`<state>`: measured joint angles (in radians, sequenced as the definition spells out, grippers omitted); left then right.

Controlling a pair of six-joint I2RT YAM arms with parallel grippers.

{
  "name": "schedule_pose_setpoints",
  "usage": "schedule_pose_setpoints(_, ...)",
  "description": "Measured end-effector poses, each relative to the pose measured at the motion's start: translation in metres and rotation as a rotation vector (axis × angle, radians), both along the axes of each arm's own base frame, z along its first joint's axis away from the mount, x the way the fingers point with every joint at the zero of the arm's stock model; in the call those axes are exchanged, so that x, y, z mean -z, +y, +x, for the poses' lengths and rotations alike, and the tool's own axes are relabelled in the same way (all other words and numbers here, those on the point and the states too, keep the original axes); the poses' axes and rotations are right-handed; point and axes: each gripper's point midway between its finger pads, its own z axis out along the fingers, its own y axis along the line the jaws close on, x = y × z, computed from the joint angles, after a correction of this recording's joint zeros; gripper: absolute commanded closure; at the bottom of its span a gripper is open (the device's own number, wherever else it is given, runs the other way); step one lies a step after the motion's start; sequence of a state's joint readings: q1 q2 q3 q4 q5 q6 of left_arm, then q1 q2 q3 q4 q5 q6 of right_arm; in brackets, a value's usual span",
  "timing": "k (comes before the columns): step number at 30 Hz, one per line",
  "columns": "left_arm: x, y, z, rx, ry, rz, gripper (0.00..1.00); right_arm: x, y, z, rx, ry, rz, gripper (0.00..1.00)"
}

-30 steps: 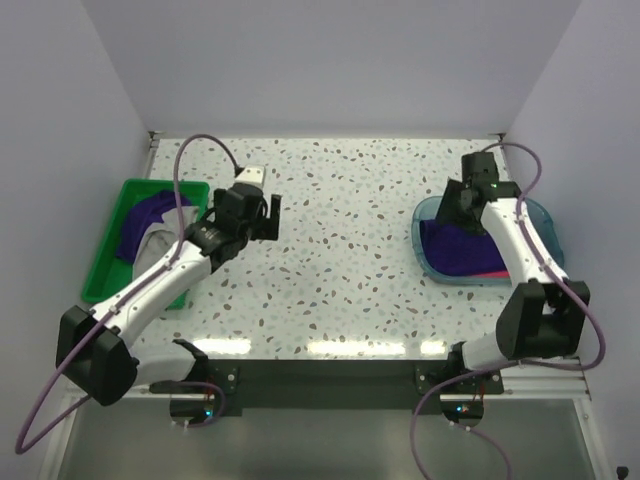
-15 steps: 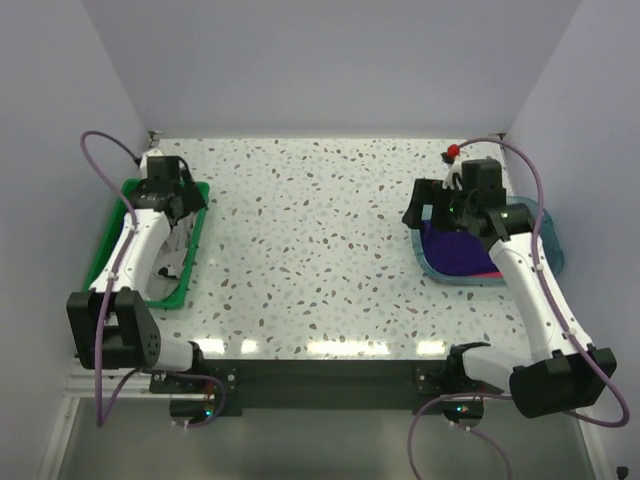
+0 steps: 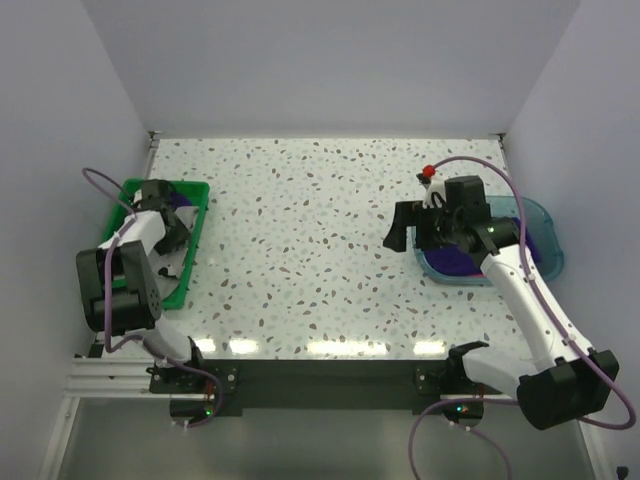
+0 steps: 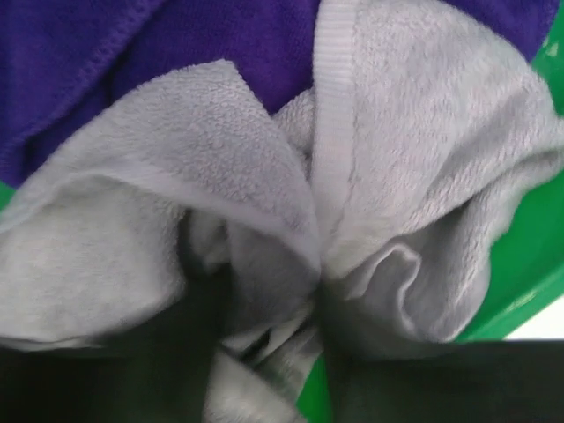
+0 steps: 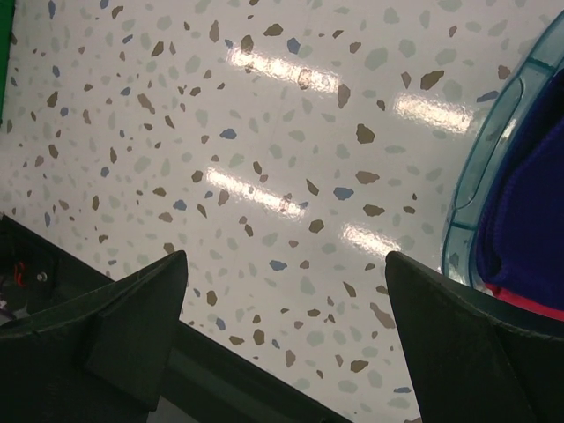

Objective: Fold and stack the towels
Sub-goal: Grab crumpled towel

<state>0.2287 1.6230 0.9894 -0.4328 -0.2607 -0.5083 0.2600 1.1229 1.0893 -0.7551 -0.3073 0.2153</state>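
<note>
My left gripper (image 3: pixel 166 226) is down inside the green bin (image 3: pixel 200 190). In the left wrist view its jaws (image 4: pixel 269 308) pinch a bunched fold of the pale grey-white towel (image 4: pixel 397 176), which lies over a dark purple towel (image 4: pixel 220 35). The grey-white towel (image 3: pixel 170 263) also shows in the bin from above. My right gripper (image 3: pixel 405 226) hovers over the table just left of the teal tray (image 3: pixel 545 215), open and holding nothing (image 5: pixel 286 291). A folded dark purple towel (image 5: pixel 529 203) lies in the tray on a hot pink towel (image 5: pixel 529 302).
The speckled table (image 3: pixel 310 230) stretches between the bin on the left and the tray on the right. Green bin wall (image 4: pixel 520 282) is close to my left fingers. The table top lies under my right gripper.
My left arm swung from the table into the bin and its jaws closed onto the grey-white towel. My right gripper rose off the tray, moved left over the table and opened wide.
</note>
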Motion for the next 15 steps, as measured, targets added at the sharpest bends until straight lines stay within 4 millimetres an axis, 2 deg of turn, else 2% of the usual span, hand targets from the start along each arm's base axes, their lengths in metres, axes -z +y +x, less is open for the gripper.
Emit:
schedule_pose_setpoints(2, 0.009, -0.001, 0.004, -0.005, 0.001, -0.016, 0.94, 0.001, 0.001, -0.001, -0.004, 0.001, -0.001, 0.03)
schedule_pose_setpoints(3, 0.012, -0.002, 0.006, -0.004, 0.001, -0.023, 1.00, 0.001, 0.001, -0.001, -0.005, -0.001, -0.002, 0.03)
schedule_pose_setpoints(6, 0.015, -0.004, 0.008, -0.003, 0.007, -0.037, 1.00, 0.000, 0.000, -0.001, -0.010, -0.008, -0.008, 0.03)
schedule_pose_setpoints(9, 0.005, -0.004, 0.012, -0.009, -0.004, -0.039, 1.00, 0.000, 0.000, -0.001, -0.014, -0.012, -0.012, 0.03)
schedule_pose_setpoints(12, -0.024, -0.001, 0.014, -0.014, -0.048, -0.022, 1.00, 0.000, -0.001, -0.001, -0.018, -0.012, -0.015, 0.03)
schedule_pose_setpoints(15, -0.081, 0.002, 0.028, -0.008, -0.172, 0.015, 1.00, -0.003, -0.001, 0.000, -0.019, -0.018, -0.015, 0.03)
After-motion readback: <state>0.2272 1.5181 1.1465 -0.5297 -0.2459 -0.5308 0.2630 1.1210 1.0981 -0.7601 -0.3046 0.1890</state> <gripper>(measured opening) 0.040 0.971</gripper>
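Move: The bunched grey towel is right under my left hand, its middle about 2 cm back and some 2 cm below my half-open fingers. The purple towel lies about 6 cm ahead and 4 cm left, and the green box's right-hand wall runs about 8 cm to my right, level with me. From my right hand, the grey towel is roughly 57 cm to the left, 5 cm ahead and 18 cm lower. My left hand sinks another 1.5 cm into the grey towel while the fingers shut and pinch a fold. Still gripping, it then rises with growing speed to about 8 cm above where it began, drifting some 3 cm forward, and the wrist tips the fingers about 10 degrees outward. ##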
